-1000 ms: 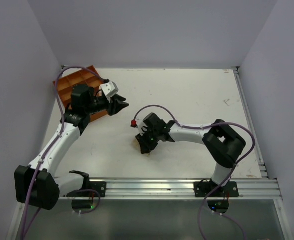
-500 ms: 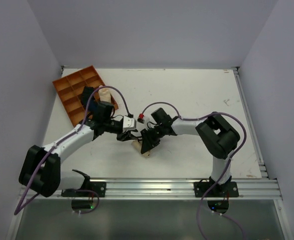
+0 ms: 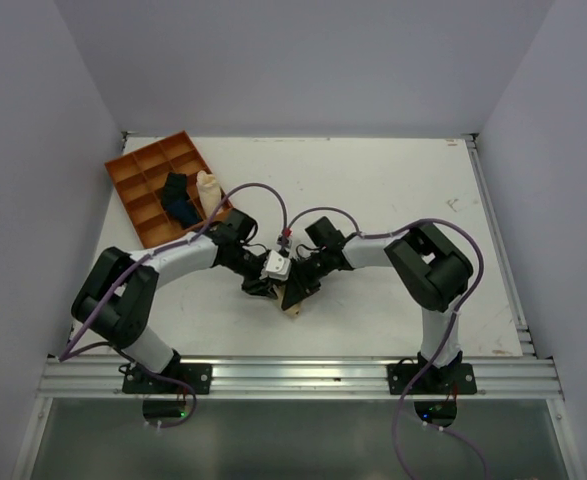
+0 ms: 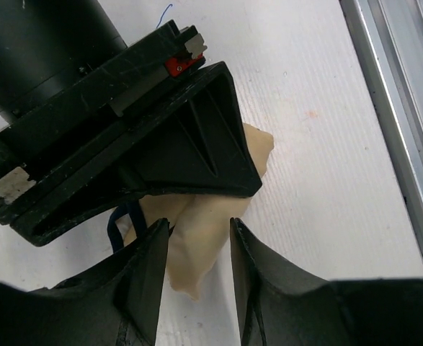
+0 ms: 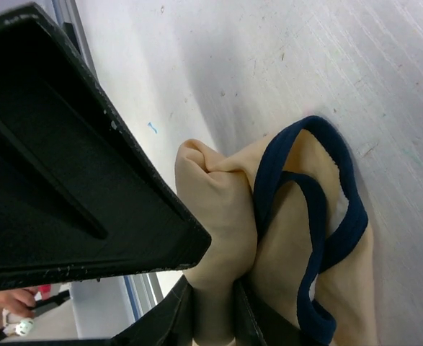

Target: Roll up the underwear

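Note:
The underwear (image 5: 290, 238) is a bunched beige cloth with a dark edge band, lying on the white table in the middle near the front (image 3: 293, 308). My right gripper (image 5: 215, 321) is shut on a thick fold of it, fingers (image 5: 258, 328) pressed into the cloth; in the top view the right gripper (image 3: 299, 287) sits over the cloth. My left gripper (image 4: 198, 229) faces the right one, its jaws open and held just above the underwear (image 4: 197, 249). From above, the left gripper (image 3: 270, 289) is close beside the right one.
An orange compartment tray (image 3: 133, 180) stands at the back left, with a dark blue roll (image 3: 178, 198) and a cream roll (image 3: 207, 192) in it. A metal rail (image 3: 303, 375) runs along the table's front edge. Grey walls enclose the table.
My left arm has swung from the orange tray down to the middle, ending with its jaws open just above the underwear. The right gripper has kept its grip on the cloth.

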Tool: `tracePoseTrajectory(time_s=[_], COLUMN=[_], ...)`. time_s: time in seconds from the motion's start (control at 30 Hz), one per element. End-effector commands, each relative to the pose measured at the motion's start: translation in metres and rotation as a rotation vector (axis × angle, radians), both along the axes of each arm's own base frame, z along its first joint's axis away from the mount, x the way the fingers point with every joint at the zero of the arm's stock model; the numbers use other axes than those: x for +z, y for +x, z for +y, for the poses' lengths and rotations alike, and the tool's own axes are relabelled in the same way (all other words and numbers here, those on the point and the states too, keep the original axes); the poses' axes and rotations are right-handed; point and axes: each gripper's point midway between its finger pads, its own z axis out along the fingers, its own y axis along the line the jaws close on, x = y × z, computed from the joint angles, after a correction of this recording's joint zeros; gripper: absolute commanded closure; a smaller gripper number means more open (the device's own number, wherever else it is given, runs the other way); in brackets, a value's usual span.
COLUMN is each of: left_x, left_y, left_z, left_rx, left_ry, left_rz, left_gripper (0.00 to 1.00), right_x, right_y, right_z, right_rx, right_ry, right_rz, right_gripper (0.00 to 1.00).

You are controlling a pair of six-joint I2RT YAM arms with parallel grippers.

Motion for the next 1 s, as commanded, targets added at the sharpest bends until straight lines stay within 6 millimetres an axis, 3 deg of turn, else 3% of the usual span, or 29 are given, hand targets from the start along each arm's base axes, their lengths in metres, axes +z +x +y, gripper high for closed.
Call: tracePoseTrajectory(time_s=[0.0,0.37,0.4,0.47,0.57,0.7,0.97], left_x=[-0.001,-0.018,-0.023,-0.02,-0.022,-0.034,-0.037], left_y=[0.007,-0.002,-0.005,-0.004,-0.006,-0.008,-0.011], left_z=[-0.003,-0.01,-0.009,-0.014,-0.015,-0.012,-0.01], left_rx=[-0.05,-0.133,-0.139,-0.142,-0.148,-0.125,-0.107], left_ry=[0.016,0.1,0.117,0.105,0.121,0.2,0.259], left_rz=[-0.055,0.056,0.088,0.115,0.176,0.244,0.281], left_gripper=[0.56,0.7,0.77,0.82,0.83,0.86,0.86], right_x=[-0.049,-0.037,-0.035,-0.032,-0.035,-0.017,-0.001], right_y=[-0.02,-0.02,-0.021,-0.018,-0.012,0.0,-0.002], right_z=[-0.032,-0.029,-0.028,-0.031,-0.042,-0.053,-0.081], right_rx=[-0.034,-0.042,-0.046,-0.063,-0.129,-0.235,-0.435], right_ry=[-0.192,-0.141,-0.14,-0.151,-0.218,-0.245,-0.274], right_rz=[0.08,0.073,0.072,0.05,-0.004,-0.114,-0.181], right_gripper=[0.73,0.72,0.71,0.67,0.6,0.53,0.46])
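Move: The part-rolled underwear lies roughly 3 cm to the right of the left hand, about 1 cm back and some 4 cm below; the left hand's fingers are half open above its left end. The right hand already pinches the roll near its middle, the underwear's centre being about 1 cm forward and 1 cm to the left of it, level with the fingers. Nothing else stands near. The underwear's rolled edge passes from right hand to left: the left hand sinks about 2 cm onto the roll's left part, closes and pinches it, then eases slightly right while tilting. The right fingers hold on at first, then open and draw away to the right some 6 cm, rising slightly and turning clockwise. ##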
